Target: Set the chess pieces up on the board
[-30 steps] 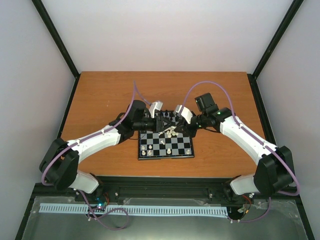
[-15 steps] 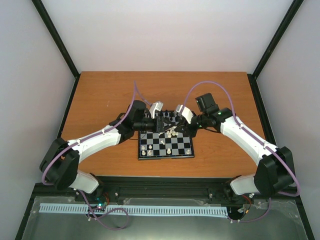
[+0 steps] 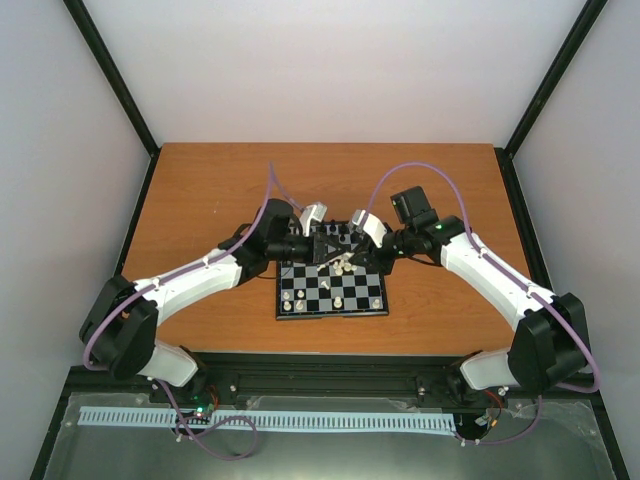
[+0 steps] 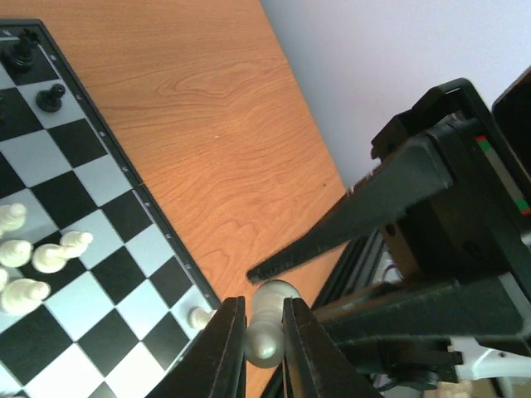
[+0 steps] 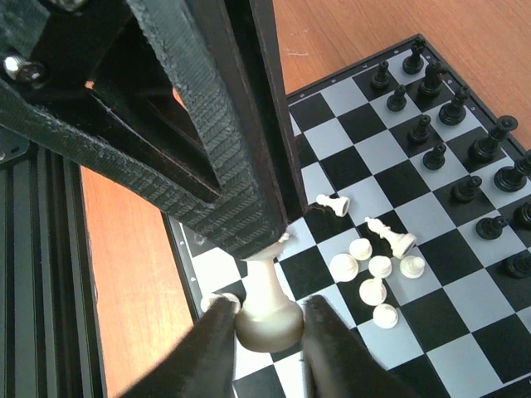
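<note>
Over the board (image 3: 330, 316) both grippers meet on one cream-white chess piece (image 3: 343, 264). My left gripper (image 4: 264, 308) is shut on that piece's (image 4: 267, 332) upper part. My right gripper (image 5: 267, 319) flanks the piece's round base (image 5: 267, 325) with its fingers opening. In the right wrist view the left gripper's fingers (image 5: 241, 199) come down from above onto the piece's top. A loose cluster of white pieces (image 5: 373, 269) lies mid-board, some tipped over. Black pieces (image 5: 452, 108) stand in rows at the board's far side.
A single white pawn (image 4: 199, 317) stands on a corner square by the board's edge. The right gripper's black finger (image 4: 332, 236) crosses close beside my left fingers. Orange table (image 3: 200, 200) surrounds the board; a black rail (image 3: 330, 375) runs along the near edge.
My left gripper has closed onto the white piece's top. Both arms have hardly moved, but the right gripper has begun to open.
</note>
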Tool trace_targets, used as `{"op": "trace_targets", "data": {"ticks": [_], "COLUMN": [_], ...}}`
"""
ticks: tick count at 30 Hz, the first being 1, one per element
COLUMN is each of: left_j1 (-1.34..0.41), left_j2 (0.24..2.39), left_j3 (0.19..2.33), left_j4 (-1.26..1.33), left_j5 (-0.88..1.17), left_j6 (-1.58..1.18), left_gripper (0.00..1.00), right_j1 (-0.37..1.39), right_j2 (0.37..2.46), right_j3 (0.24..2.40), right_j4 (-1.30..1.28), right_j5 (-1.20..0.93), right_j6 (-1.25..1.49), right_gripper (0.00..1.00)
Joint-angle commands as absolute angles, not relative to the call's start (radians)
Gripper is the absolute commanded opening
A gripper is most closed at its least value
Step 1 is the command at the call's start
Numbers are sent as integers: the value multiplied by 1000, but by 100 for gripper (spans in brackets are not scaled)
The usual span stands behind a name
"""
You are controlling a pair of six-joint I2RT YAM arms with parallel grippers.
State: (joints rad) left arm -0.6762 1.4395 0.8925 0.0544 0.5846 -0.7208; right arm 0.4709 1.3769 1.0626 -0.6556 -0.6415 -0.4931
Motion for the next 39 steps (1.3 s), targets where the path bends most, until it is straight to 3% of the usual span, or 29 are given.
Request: {"op": "trace_targets", "data": {"ticks": [1,7,15,39], "left_j1": [-680,-702,-873,-929], "left_j2": [1424,1358,1390,1577], "left_j3": [993,1053,1034,1040], "left_j4": [-167,-490,-694,-574], "left_j5": [504,274,-23,48], "left_j6": [-602,-460,-380,-346], "left_gripper": [12,12,13,14], "right_j1": [461,413,391,382], "right_j2": [1340,1278,1292,1315], "right_j3": [1055,1027,1020,1016], "right_j4": [-644,-633,-623,-634], "right_j5": [-630,-618,-599,-597], "right_j6": [-506,-510,-512,-526], "right_gripper": [32,49,51,51]}}
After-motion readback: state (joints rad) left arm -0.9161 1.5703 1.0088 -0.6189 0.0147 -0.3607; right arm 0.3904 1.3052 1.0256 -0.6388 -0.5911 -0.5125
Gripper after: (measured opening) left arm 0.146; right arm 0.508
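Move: The white piece hangs between both hands, its head already in the left fingers and its base in the right. From the left hand, the empty near-row square it is bound for lies about 6 cm back, 6 cm left and 17 cm below; the king stands 6 cm back and 1 cm left, a fallen pawn 2 cm back and 4 cm left, the loose white pile 3 cm ahead and 1 cm right. From the right hand that square is 6 cm back, 8 cm left, 15 cm below. The white piece's base comes free as the right fingers open and that hand backs off about 3 cm to the right and a little forward. Keeping its pinch on the head, the left hand draws left, then back and steeply down, some 12 cm in all, towards the gap left of the king, slowing late, while its wrist rolls nearly 50 degrees to point the fingers down. ##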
